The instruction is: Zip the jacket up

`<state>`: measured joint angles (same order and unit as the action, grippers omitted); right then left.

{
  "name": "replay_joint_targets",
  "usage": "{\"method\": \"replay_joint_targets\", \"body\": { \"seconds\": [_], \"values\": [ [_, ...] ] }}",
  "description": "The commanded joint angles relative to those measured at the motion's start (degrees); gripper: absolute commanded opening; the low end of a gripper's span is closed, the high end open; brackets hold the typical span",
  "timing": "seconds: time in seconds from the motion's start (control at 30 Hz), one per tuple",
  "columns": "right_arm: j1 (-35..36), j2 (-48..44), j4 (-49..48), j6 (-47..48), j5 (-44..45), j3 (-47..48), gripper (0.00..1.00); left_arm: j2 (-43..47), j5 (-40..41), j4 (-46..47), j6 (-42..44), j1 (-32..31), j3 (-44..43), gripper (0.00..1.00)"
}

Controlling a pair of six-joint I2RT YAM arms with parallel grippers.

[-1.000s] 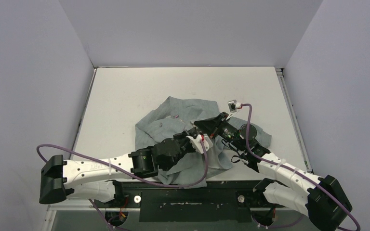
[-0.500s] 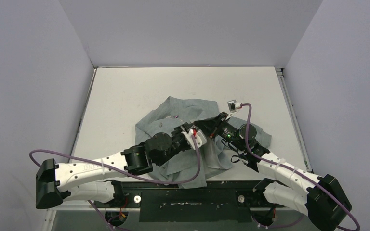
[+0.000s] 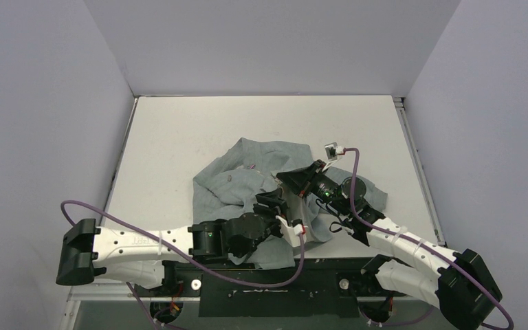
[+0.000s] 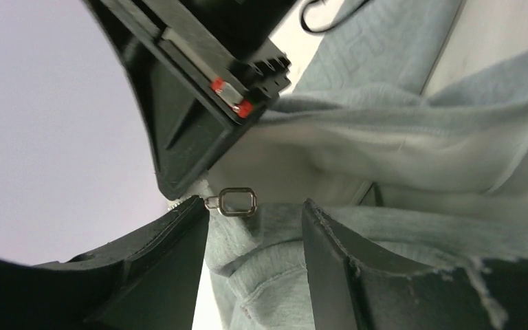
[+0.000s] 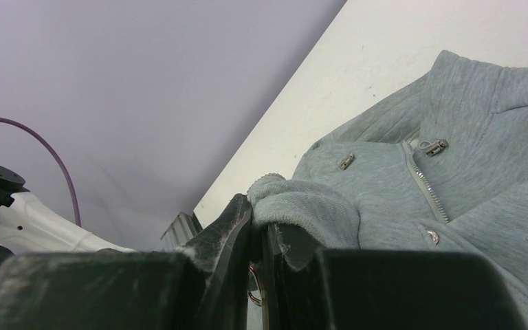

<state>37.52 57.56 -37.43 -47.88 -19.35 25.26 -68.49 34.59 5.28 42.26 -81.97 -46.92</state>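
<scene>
The light grey jacket [image 3: 237, 180] lies crumpled on the middle of the white table. My right gripper [image 3: 294, 180] is shut on a fold of its ribbed hem [image 5: 295, 206], held high above the table. In the right wrist view the pale zipper [image 5: 426, 184] runs up the jacket [image 5: 481, 137]. My left gripper [image 4: 256, 207] stands open just short of the right one, with grey fabric between its fingers [image 4: 179, 254] and nothing gripped. A small metal zipper pull ring [image 4: 238, 201] hangs at the tip of its left finger. In the top view the left gripper [image 3: 273, 202] sits over the jacket's near part.
The white table [image 3: 179, 130] is walled on the left, back and right. A purple cable [image 3: 353, 180] arcs over the right arm, and another [image 3: 301, 251] loops from the left wrist. A black rail [image 3: 268, 278] runs along the near edge.
My left gripper's jaws have opened from shut, and that arm has drawn back toward the near edge. The right gripper has held still on the hem.
</scene>
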Motion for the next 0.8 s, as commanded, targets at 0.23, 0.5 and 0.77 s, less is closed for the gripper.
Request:
{"method": "replay_joint_targets", "body": {
  "seconds": [0.23,0.5,0.77],
  "values": [
    [-0.3,-0.9,-4.3,0.0,0.2,-0.2,0.00,-6.3,8.9,2.4,10.5,-1.0,-0.7,0.46],
    [-0.3,-0.4,-4.6,0.0,0.0,0.0,0.00,-8.0,11.2,4.9,11.7,-1.0,-0.6,0.34],
    [-0.2,-0.2,-4.7,-0.1,-0.2,0.2,0.00,-9.7,13.2,8.2,12.4,-1.0,-1.1,0.23]
  ]
}}
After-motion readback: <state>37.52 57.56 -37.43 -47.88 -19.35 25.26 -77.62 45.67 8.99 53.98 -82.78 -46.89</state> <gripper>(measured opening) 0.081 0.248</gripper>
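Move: The zipper pull, a small metal ring hanging from the slider, lies about 3 cm ahead of the left hand and roughly 1 cm below it. The right gripper's fingertips, shut on the jacket beside the slider, are some 5 cm ahead of the left hand, 1 cm left and a touch higher. From the right hand, the pull is about 2 cm back and 2 cm below, neither left nor right. Sink the left gripper about 3 cm while easing it some 2 cm forward to the zipper pull under the right fingertips, rolling its left side up around 15 degrees and tipping the fingers up a little. Once most of the way down, begin closing the half-open fingers to about a quarter open beside the ring. Keep the right gripper still, holding the jacket by the slider. ##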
